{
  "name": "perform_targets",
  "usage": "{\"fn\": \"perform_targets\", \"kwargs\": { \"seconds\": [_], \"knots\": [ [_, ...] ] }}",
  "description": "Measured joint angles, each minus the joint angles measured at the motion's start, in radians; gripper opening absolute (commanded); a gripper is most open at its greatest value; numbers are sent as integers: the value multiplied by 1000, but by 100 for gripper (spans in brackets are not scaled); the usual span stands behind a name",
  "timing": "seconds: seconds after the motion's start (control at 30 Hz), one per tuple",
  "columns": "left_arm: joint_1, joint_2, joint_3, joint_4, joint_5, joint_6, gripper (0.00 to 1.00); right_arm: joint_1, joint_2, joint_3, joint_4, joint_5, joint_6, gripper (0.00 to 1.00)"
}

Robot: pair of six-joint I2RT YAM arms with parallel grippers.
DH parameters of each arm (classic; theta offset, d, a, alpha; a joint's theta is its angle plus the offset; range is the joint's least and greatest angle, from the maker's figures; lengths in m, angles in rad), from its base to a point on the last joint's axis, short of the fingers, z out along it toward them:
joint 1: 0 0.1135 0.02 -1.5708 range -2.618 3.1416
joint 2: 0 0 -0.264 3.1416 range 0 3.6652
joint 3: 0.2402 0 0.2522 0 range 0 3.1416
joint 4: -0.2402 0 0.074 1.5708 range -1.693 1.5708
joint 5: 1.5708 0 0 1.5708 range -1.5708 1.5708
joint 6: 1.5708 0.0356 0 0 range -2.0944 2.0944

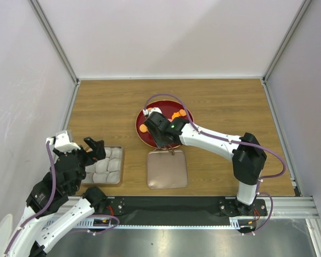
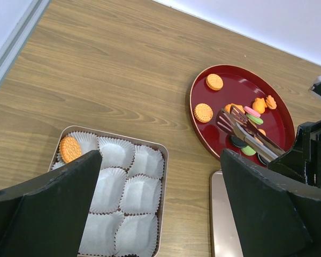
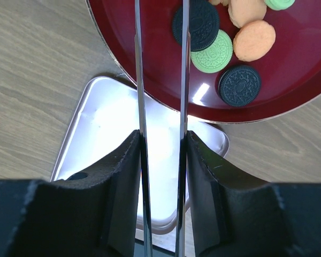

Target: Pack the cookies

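The cookies [image 2: 203, 112] lie on a red plate [image 1: 140, 115]: orange, pink, green and dark ones. Some show in the right wrist view [image 3: 214, 52]. One orange cookie [image 2: 70, 149] sits in the back left paper cup of a metal tray [image 2: 163, 155]. My right gripper [image 1: 163, 131] is shut on metal tongs [image 2: 246, 134], whose two arms [image 3: 138, 64] reach over the plate's near part. The tongs' tips look empty. My left gripper [image 2: 160, 160] is open and empty above the tray [image 1: 117, 179].
A pinkish-brown metal lid [image 1: 167, 168] lies flat just in front of the plate and right of the tray; it also shows in the right wrist view [image 3: 107, 123]. White walls close in the wooden table on three sides.
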Motion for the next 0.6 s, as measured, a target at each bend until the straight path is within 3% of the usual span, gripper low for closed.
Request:
{"fn": "perform_targets", "kwargs": {
  "seconds": [0.23,0.6],
  "knots": [
    [0,-1,0,1,0,0,100,15,-1,63,-21,0,-10,34],
    [0,-18,-1,2,-2,-1,100,164,88,359,-28,-32,-45,35]
  ]
}}
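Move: The right hand, holding the tongs with the pink cookie in their tips, has the paper-cup box about 28 cm to its left, some 5 cm nearer the base and 10 cm lower. The orange cookie is in the box's far-left cup, roughly 34 cm left and 1 cm ahead. The red plate's middle is 13 cm straight ahead; the grey lid is 8 cm back and level sideways, both about 10 cm below. From the left hand the box lies about 5 cm ahead, 4 cm left and 22 cm below. Leftward and upward from a near standstill, the right hand swings the tongs off the red plate towards the paper-cup box, about 10 cm left and 9 cm up, drawing back slightly towards the base. It gathers speed, with the climb flattening at the end, while the wrist turns some 10 degrees counter-clockwise and its left side rises about as much. The fingers keep squeezing the tongs shut on the pink cookie. ##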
